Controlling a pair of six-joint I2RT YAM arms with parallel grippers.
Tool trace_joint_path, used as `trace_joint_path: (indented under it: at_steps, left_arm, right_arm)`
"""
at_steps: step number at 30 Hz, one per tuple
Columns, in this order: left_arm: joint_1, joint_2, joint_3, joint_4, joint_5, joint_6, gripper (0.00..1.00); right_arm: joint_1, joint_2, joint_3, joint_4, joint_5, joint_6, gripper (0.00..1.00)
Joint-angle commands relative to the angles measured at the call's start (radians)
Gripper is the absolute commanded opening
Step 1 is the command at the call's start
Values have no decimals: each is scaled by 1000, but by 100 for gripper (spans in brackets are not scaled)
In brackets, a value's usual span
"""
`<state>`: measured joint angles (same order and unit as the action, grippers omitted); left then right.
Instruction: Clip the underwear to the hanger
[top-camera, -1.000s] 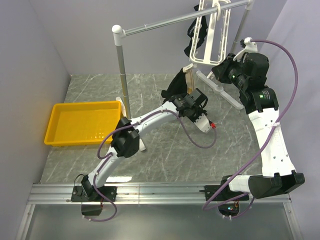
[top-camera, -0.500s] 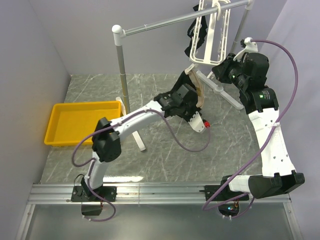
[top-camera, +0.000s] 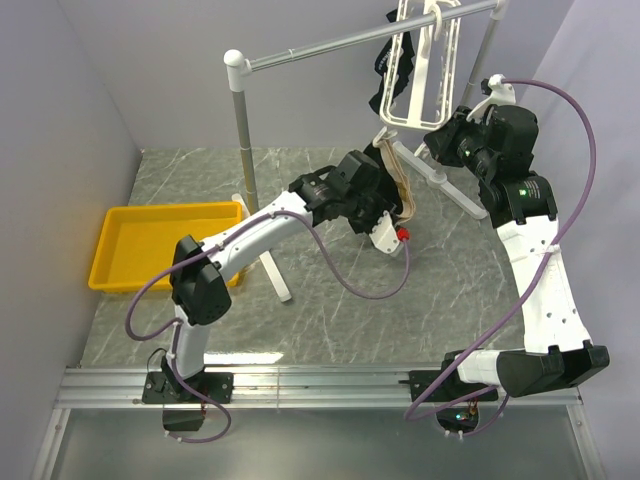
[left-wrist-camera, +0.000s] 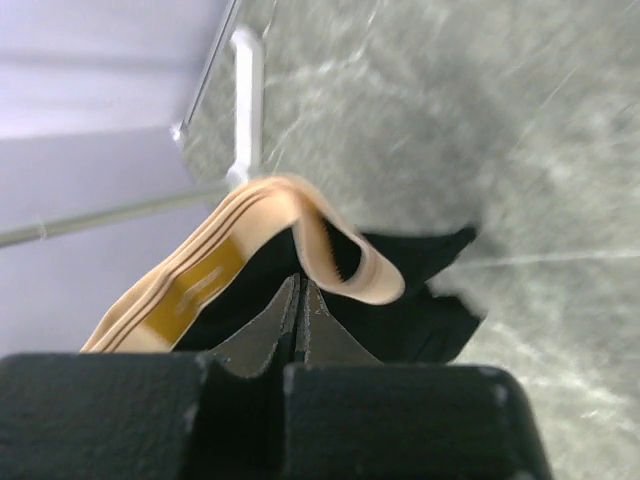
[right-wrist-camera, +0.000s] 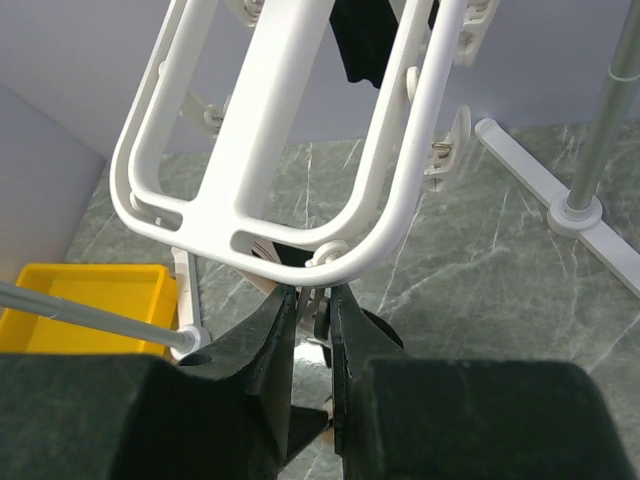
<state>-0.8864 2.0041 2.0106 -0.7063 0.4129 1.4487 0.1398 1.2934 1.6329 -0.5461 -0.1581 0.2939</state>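
The white hanger (top-camera: 425, 70) (right-wrist-camera: 280, 130) hangs from the rail at the back right. My right gripper (top-camera: 440, 135) (right-wrist-camera: 312, 300) sits just under the frame's lower bar, its jaws closed on one small dangling clip (right-wrist-camera: 322, 308). The underwear (top-camera: 402, 190) (left-wrist-camera: 270, 215) hangs below that corner, its tan waistband looped over black cloth. My left gripper (top-camera: 388, 190) (left-wrist-camera: 300, 285) is shut, its tips pressed into the black cloth right under the curled waistband. The cloth inside the tips is hidden.
A grey rail stand (top-camera: 240, 130) with white joints rises between the arms, its white feet (top-camera: 445, 188) on the marble table. A yellow tray (top-camera: 165, 245) lies at the left. A small black garment (top-camera: 383, 70) (right-wrist-camera: 365, 35) hangs on the hanger.
My left gripper closed and its arm swung up. The tan waistband now hangs lower beside it. The right arm has not moved.
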Motion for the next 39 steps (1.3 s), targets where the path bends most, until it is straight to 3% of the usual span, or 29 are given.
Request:
trace_joint_path:
  at_steps: [1, 6, 10, 15, 22, 24, 27, 30, 31, 34, 39]
  left_arm:
    - [13, -100, -48, 51, 170, -48, 0]
    - [41, -154, -131, 131, 224, -107, 0]
    - [38, -119, -90, 24, 190, -11, 0]
    - [21, -35, 57, -232, 161, 107, 0]
    - [-23, -87, -85, -323, 34, 223, 0]
    - [-40, -100, -108, -346, 9, 257, 12]
    - [-63, -129, -139, -299, -3, 240, 42]
    - [-77, -154, -161, -149, -2, 196, 90]
    - [-88, -165, -167, -116, -9, 199, 97]
    - [-115, -157, -171, -41, -58, 246, 99]
    - [-128, -142, -124, -130, -83, 331, 99]
  right_arm:
    - [4, 3, 42, 31, 11, -12, 0]
    - [3, 4, 42, 35, 6, -10, 0]
    - [1, 12, 45, 31, 3, -10, 0]
    - [3, 12, 47, 32, 3, -12, 0]
    - [3, 12, 47, 26, 2, -21, 0]
    - [1, 15, 48, 28, -4, -19, 0]
    - [3, 18, 47, 28, -8, -15, 0]
    - [1, 15, 42, 29, -12, -15, 0]
    - [1, 17, 44, 28, -14, -15, 0]
    - [3, 18, 48, 23, -18, -21, 0]
    - [3, 20, 62, 15, -21, -25, 0]
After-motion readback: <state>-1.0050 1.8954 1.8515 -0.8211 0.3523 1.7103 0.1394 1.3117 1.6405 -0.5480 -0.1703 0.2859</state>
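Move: The left hand's shut fingers are in the black cloth of the underwear, whose middle lies about 5 cm ahead and 1 cm left, roughly level. The clip holding its waistband corner is some 8 cm ahead, 2 cm left and 13 cm above; the hanger's near rim is about 7 cm ahead, 3 cm right and 16 cm up. From the right hand the underwear's middle is about level fore and aft, 7 cm left and 16 cm below. The left hand lets go of the pinched black cloth: it first draws back with a small rise, then dips about 8 cm as it continues back, away from the clip, opens wide near the bottom and comes up again some 4 cm, edging right. It ends about 7 cm farther back, turned some 15 degrees clockwise. The right hand keeps its pinch on the hanger's near rim. ##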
